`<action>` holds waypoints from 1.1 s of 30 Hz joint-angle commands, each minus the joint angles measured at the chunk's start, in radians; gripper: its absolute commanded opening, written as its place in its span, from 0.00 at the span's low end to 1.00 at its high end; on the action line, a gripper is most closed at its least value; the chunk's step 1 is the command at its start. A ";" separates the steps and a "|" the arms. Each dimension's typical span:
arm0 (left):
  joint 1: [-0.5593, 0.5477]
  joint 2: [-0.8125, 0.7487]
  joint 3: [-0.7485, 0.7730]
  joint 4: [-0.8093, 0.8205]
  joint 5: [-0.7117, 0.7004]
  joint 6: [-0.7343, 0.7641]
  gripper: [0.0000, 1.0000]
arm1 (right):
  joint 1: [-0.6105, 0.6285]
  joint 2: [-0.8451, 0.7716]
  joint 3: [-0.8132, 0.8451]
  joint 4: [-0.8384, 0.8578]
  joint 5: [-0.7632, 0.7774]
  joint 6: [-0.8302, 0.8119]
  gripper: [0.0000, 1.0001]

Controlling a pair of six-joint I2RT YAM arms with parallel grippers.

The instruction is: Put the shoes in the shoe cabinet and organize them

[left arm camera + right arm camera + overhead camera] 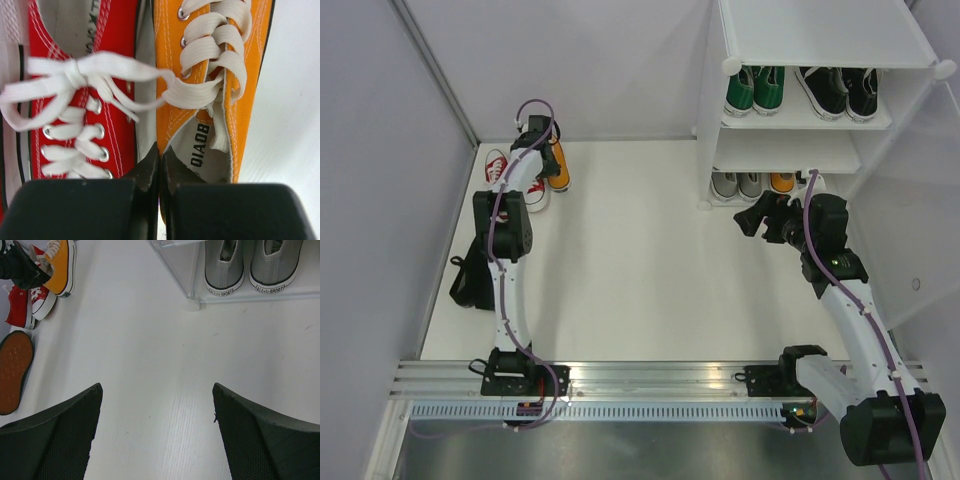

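Observation:
An orange shoe (559,168) (215,60) stands at the far left of the floor, next to a red shoe (115,30). My left gripper (542,150) (160,155) is shut on the orange shoe's inner collar edge, and a thin strip of orange shows between the pinched jaws. A pair of red shoes (498,165) (30,300) sits beside it. The white shoe cabinet (820,40) stands at the far right, holding green shoes (754,90), black shoes (838,92), grey shoes (737,185) (250,265) and one orange shoe (781,182). My right gripper (752,218) (156,386) hangs open over bare floor before the cabinet.
A black shoe (470,280) (14,370) lies by the left wall with its brown sole showing. The cabinet's front corner foot (192,302) stands just ahead of the right gripper. White walls close in the left, back and right sides.

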 commanded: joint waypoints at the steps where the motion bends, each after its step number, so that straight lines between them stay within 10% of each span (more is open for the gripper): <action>1: -0.088 -0.124 -0.083 -0.009 0.095 -0.005 0.02 | 0.004 -0.033 0.001 0.025 0.010 -0.005 0.94; 11: -0.448 -0.455 -0.534 -0.009 0.103 -0.318 0.02 | 0.007 -0.063 -0.005 -0.037 -0.002 -0.003 0.94; 20: -0.878 -0.421 -0.585 0.012 0.110 -0.600 0.06 | 0.031 -0.085 -0.025 -0.098 0.010 -0.002 0.93; 26: -1.008 -0.419 -0.570 0.037 0.138 -0.639 0.34 | 0.061 -0.076 -0.042 -0.153 0.039 -0.011 0.93; 30: -1.014 -0.514 -0.620 0.034 0.077 -0.608 0.76 | 0.108 -0.068 -0.052 -0.184 0.094 -0.020 0.93; 33: -0.999 -0.609 -0.677 0.035 0.047 -0.584 0.84 | 0.157 -0.054 -0.068 -0.187 0.129 -0.009 0.91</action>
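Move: The left hand, low at the far edge, already pinches the collar of the orange shoe, whose middle is some 8 cm ahead and 2 cm right of it; the nearer red shoe lies about 6 cm left and 2 cm ahead. The open table spot aimed at is roughly 34 cm back and 41 cm right, with the cabinet's left foot 20 cm beyond that spot and 2 cm farther right. From the right hand the spot is 10 cm left, 4 cm back, 20 cm below. The left hand carries the orange shoe by its collar low over the table, some 42 cm to the right and 37 cm back, away from the red shoes to the open spot beside the right gripper, turning about 35 degrees clockwise on the way, then opens wide, lets go of the collar and starts to rise. Meanwhile the right hand, empty with its fingers still open, first barely stirs, then draws back and sinks about 4 cm each, drifting slightly left as its fingers tip down above the spot's right side. ##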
